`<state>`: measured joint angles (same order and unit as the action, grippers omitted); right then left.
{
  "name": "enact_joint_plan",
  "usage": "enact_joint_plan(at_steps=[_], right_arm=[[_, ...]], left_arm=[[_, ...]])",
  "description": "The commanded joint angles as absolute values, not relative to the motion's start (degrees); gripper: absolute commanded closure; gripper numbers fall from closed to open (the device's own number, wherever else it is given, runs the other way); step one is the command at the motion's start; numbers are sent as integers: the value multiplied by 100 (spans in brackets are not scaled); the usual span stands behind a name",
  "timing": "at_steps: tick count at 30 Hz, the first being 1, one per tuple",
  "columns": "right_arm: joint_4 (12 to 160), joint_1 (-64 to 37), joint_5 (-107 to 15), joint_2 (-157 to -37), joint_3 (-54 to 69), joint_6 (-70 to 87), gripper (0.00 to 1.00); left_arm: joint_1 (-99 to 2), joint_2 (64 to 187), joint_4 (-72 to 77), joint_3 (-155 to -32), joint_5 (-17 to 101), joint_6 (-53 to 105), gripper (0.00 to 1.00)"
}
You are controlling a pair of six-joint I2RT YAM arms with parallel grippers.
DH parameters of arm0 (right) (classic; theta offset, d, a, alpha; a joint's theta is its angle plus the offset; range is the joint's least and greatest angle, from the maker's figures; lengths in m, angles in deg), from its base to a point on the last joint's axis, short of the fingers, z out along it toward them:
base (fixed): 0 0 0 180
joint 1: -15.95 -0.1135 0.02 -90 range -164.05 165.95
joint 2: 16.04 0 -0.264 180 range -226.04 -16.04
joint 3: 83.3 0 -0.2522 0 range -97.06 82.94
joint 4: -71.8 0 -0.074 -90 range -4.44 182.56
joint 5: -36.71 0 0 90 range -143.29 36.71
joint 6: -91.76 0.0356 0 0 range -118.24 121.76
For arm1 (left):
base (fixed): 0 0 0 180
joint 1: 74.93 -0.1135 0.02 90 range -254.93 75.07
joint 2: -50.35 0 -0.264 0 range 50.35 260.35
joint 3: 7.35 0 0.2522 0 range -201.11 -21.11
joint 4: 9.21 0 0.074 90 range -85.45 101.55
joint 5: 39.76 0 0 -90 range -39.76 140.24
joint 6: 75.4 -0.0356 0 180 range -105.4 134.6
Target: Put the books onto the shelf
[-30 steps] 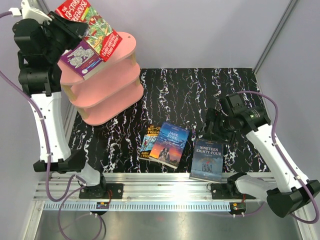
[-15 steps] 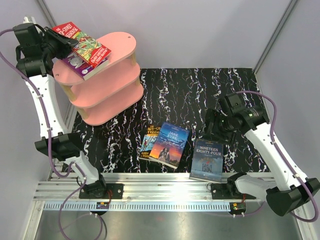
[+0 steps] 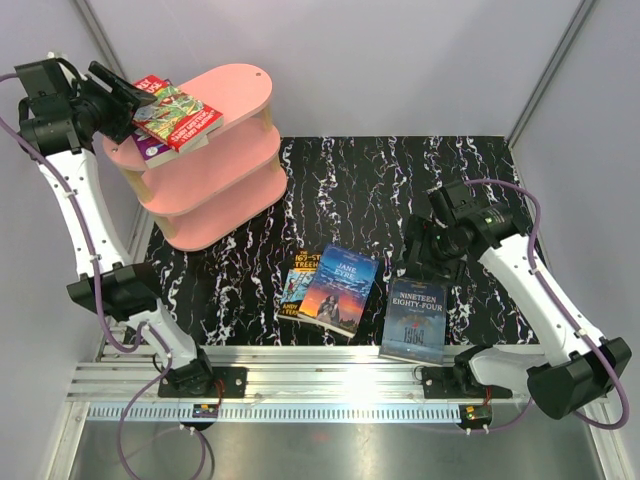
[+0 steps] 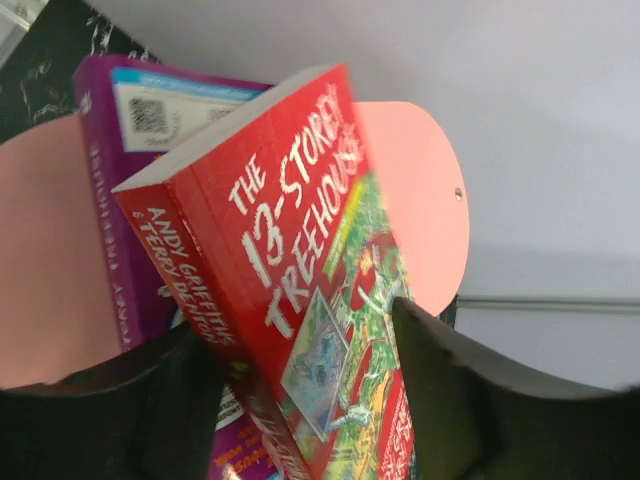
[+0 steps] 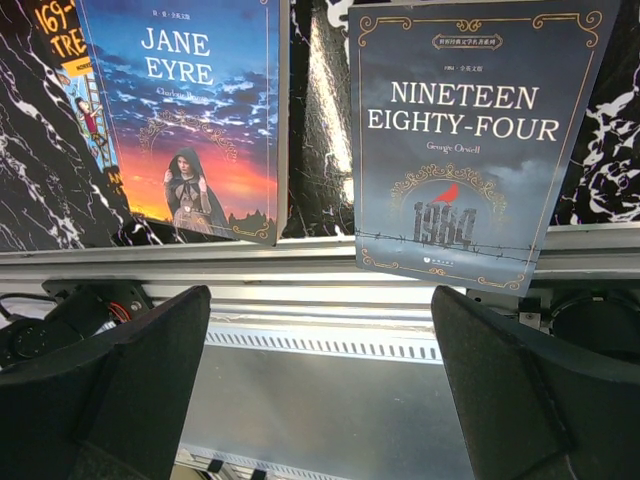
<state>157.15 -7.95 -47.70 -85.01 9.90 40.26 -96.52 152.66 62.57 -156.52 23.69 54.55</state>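
Observation:
The pink shelf [image 3: 235, 90] stands at the back left. On its top board [image 4: 420, 190] a purple book [image 3: 150, 150] lies flat, and the red Treehouse book [image 3: 178, 115] rests on it. My left gripper [image 3: 128, 102] is open at the red book's left end, its fingers either side of the book [image 4: 300, 280]. On the table lie Jane Eyre [image 3: 338, 290], partly over the blue-yellow Treehouse book [image 3: 298, 283], and Nineteen Eighty-Four [image 3: 414, 320]. My right gripper [image 3: 418, 255] hangs open and empty above the near edge beside Nineteen Eighty-Four [image 5: 470, 140].
A metal rail [image 3: 330, 365] runs along the table's near edge, and Nineteen Eighty-Four overhangs it. Grey walls close in the back and both sides. The shelf's two lower boards [image 3: 215, 200] show nothing on them.
The left arm brought the red book down and leftward onto the purple book, then spread its jaws. The right arm shifted slightly left.

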Motion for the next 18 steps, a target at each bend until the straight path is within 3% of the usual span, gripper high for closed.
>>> enact_joint_plan(at_steps=[1, 6, 11, 14, 18], right_arm=[[15569, -822, -4714, -8521, 1008, 3999, 0], [15552, -822, -4661, -8521, 1078, 4008, 0], [15552, -822, -4626, -8460, 1139, 3999, 0], [15377, -822, -4389, -8451, 1061, 3894, 0], [14491, -831, -3134, -8503, 545, 3630, 0]], left_arm=[[-9699, 15371, 6599, -15787, 2203, 5073, 27], [-9699, 15310, 6397, -15778, 2089, 5221, 11], [-9699, 15082, 6142, -15830, 2071, 5468, 9], [-9708, 14845, 5940, -15822, 2202, 5740, 2], [-9708, 14449, 6009, -15717, 2553, 5724, 1]])
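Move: The 13-Storey Treehouse book lies on the shelf's top board, its middle about 6 cm to the left hand's right, 1 cm ahead and 3 cm below; the purple book under it is some 4 cm right, 1 cm back and 6 cm down. From the right hand, 18 cm above the table books, Jane Eyre is about 16 cm left and 2 cm ahead, Nineteen Eighty-Four 6 cm back and 1 cm right, the 169-Storey book 25 cm left and 3 cm ahead. The 13-Storey book on the shelf's top is let go as the left fingers, already partly open, spread to full width while the hand stays in place; that hand then eases up by some 1.5 cm and back about 1 cm. The open, empty right hand hovers, then starts left about 2 cm towards Jane Eyre, rolling its left side up slightly. ##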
